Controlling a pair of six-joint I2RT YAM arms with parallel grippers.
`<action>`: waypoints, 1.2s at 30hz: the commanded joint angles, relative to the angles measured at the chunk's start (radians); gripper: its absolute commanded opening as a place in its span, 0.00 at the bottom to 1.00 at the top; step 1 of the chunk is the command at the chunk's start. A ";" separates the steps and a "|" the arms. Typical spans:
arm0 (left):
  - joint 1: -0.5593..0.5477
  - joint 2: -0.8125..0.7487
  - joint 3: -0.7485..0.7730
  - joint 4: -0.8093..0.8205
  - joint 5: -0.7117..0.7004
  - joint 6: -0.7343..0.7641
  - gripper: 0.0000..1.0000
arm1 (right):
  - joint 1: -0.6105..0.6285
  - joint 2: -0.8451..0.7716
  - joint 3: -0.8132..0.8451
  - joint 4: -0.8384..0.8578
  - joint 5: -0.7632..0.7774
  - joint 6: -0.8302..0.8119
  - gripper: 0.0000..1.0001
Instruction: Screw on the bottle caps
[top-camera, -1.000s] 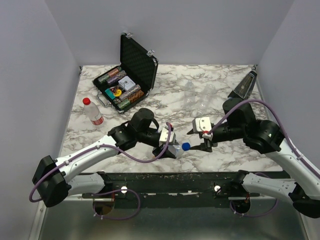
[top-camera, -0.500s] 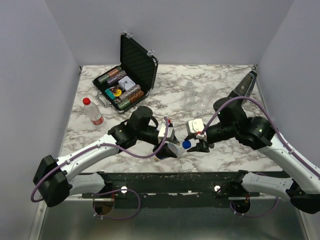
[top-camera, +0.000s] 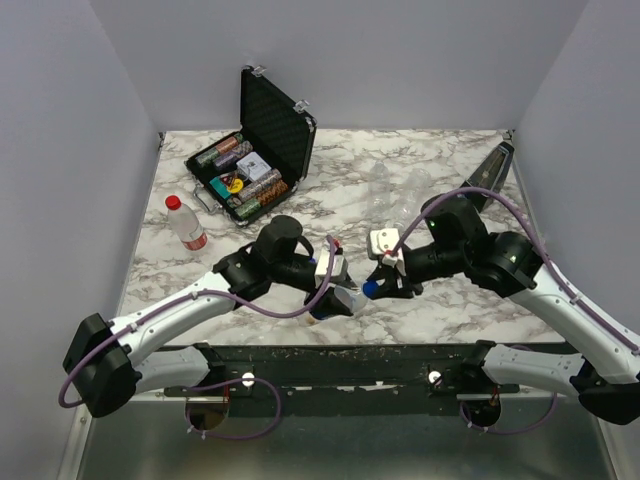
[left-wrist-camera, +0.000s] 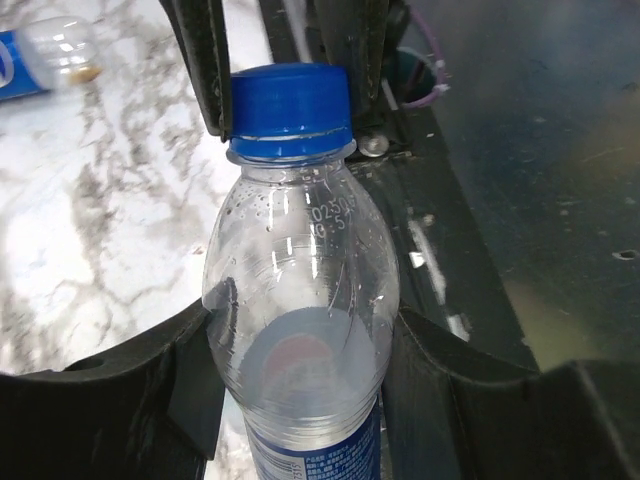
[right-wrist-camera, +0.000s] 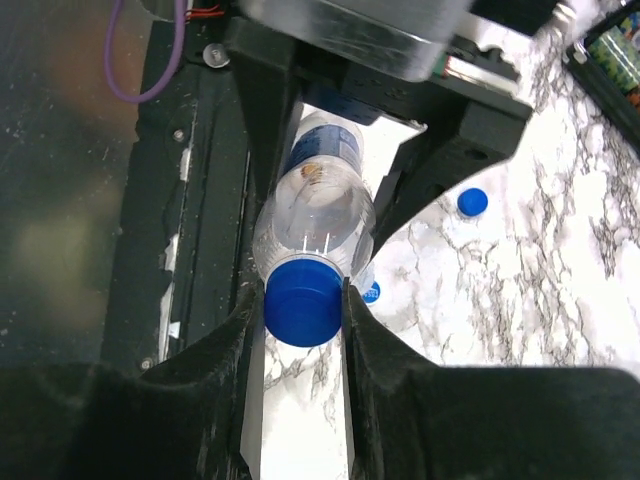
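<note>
My left gripper (top-camera: 336, 296) is shut on the body of a clear bottle (left-wrist-camera: 300, 290) with a blue label, held tilted over the table's near edge. A blue cap (left-wrist-camera: 290, 100) sits on the bottle's neck. My right gripper (right-wrist-camera: 303, 302) is shut on that blue cap (right-wrist-camera: 303, 300), one finger pressed against each side. Seen from above, the cap (top-camera: 369, 289) shows between the two grippers. The left fingers (left-wrist-camera: 190, 385) hug the bottle's upper half. A loose blue cap (right-wrist-camera: 472, 202) lies on the marble, and another blue cap (right-wrist-camera: 372, 292) peeks out beside the bottle.
A bottle with a red cap (top-camera: 186, 223) stands at the left. An open black case of poker chips (top-camera: 250, 170) sits at the back left. Clear empty bottles (top-camera: 395, 190) lie at the back middle, and a black object (top-camera: 488, 170) leans at the back right.
My right gripper has moved left to the bottle's blue cap and closed on it. The left gripper has kept hold of the bottle, shifting only slightly.
</note>
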 joint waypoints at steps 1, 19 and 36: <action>0.007 -0.110 -0.051 0.142 -0.332 0.012 0.00 | 0.010 0.012 -0.054 0.118 0.060 0.238 0.20; -0.300 -0.258 -0.280 0.486 -1.617 0.371 0.00 | 0.010 0.036 -0.123 0.371 0.598 1.246 0.04; -0.004 -0.190 -0.081 0.114 -0.329 0.095 0.00 | 0.010 -0.206 -0.088 0.275 0.239 0.154 0.69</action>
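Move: The blue cap on the held bottle's mouth is already between the right fingertips, and about 7 cm right, 1 cm ahead and 5 cm above the left hand, which grips the bottle. From the right hand, the small clear piece lies on the table roughly 5 cm ahead, 5 cm left and 18 cm below; a spare blue cap is some 15 cm ahead, 15 cm left, at the same depth. Both hands swing some 10 cm forward, left counter-clockwise, right clockwise; right then releases the cap, retreating upward. ##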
